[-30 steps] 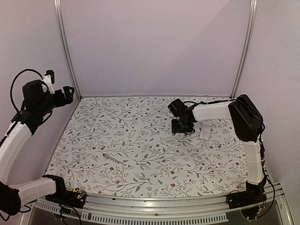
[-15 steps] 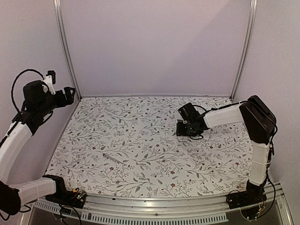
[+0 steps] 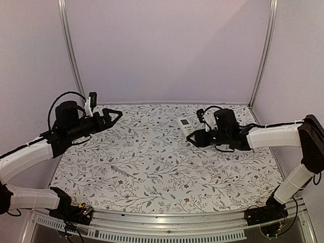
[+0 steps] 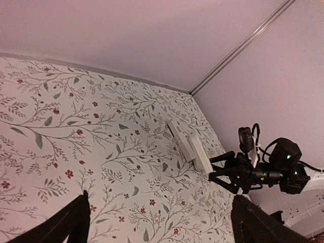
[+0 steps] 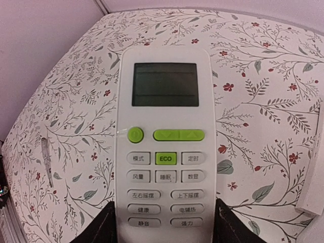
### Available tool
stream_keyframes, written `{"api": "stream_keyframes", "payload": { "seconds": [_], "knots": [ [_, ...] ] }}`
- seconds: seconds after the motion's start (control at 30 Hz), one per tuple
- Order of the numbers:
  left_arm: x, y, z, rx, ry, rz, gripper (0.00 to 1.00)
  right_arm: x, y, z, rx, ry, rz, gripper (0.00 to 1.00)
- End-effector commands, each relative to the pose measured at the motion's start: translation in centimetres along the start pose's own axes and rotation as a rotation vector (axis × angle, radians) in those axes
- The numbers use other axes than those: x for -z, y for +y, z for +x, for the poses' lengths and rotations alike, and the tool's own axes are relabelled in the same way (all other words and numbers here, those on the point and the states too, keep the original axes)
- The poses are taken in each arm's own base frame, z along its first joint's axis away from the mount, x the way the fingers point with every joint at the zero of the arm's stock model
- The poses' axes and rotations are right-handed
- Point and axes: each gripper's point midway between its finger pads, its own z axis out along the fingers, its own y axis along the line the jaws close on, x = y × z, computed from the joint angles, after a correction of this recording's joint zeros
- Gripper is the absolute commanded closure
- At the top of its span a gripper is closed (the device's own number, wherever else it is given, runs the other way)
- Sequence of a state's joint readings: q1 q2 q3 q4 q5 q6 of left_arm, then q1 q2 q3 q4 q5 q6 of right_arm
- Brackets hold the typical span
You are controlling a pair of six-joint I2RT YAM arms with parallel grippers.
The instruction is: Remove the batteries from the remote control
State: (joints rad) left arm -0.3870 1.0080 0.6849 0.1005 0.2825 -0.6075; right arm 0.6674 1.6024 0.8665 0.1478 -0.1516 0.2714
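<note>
My right gripper (image 3: 198, 138) is shut on the lower end of a white remote control (image 3: 186, 125), which it holds above the back right of the table. In the right wrist view the remote control (image 5: 163, 126) faces the camera with its screen and green buttons, and the right gripper (image 5: 164, 224) has a finger on each side. My left gripper (image 3: 114, 116) hangs open and empty over the table's back left; in its own view the left gripper (image 4: 162, 223) looks towards the remote control (image 4: 197, 152). The batteries are hidden.
A thin pale stick-like tool (image 3: 121, 169) lies on the flowered cloth (image 3: 152, 152) left of centre; the tool (image 5: 48, 162) also shows in the right wrist view. A flat white piece (image 5: 311, 195) lies at the right edge of that view. Walls close the back and sides.
The right gripper has lifted the remote off the table and its arm has swung low to the right. The left arm has come in from the left wall over the table.
</note>
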Motion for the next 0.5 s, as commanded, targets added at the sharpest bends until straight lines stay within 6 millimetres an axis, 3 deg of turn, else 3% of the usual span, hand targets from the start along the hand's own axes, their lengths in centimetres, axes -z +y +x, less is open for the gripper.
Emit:
{"api": "stream_keyframes", "payload": {
  "seconds": [0.0,0.1,0.23,0.47],
  "knots": [
    [-3.0,-5.2,3.5,0.219,0.078,0.213,0.03,2.4,6.1,-2.1,0.177,-0.096,-0.202,0.54],
    [-5.0,-7.3,5.7,0.252,0.158,0.261,0.02,3.4,8.6,-2.6,0.229,-0.121,-0.255,0.54],
    [-6.9,-10.1,6.6,0.274,0.221,0.347,0.0,3.7,11.0,-2.8,0.308,-0.128,-0.253,0.54],
    [-8.6,-10.3,7.6,0.324,0.273,0.355,0.0,3.7,13.7,-2.4,0.403,-0.125,-0.263,0.54]
  ]
}}
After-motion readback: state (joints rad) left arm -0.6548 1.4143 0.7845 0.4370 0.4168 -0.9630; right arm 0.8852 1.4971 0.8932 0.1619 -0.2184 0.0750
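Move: The right hand already grips the remote by its lower end; its middle is about 4 cm ahead and 3 cm left of that hand. It is being taken to the left hand, about 41 cm left and 12 cm higher. The white strip lies about 13 cm ahead, 10 cm right and 11 cm below, the white box 9 ahead, 17 right. From the empty left hand the remote is some 38 cm right, 5 cm ahead, 12 cm down. Left hand, open, swings about 14 cm right towards the remote, which the right carries back, left and up. ##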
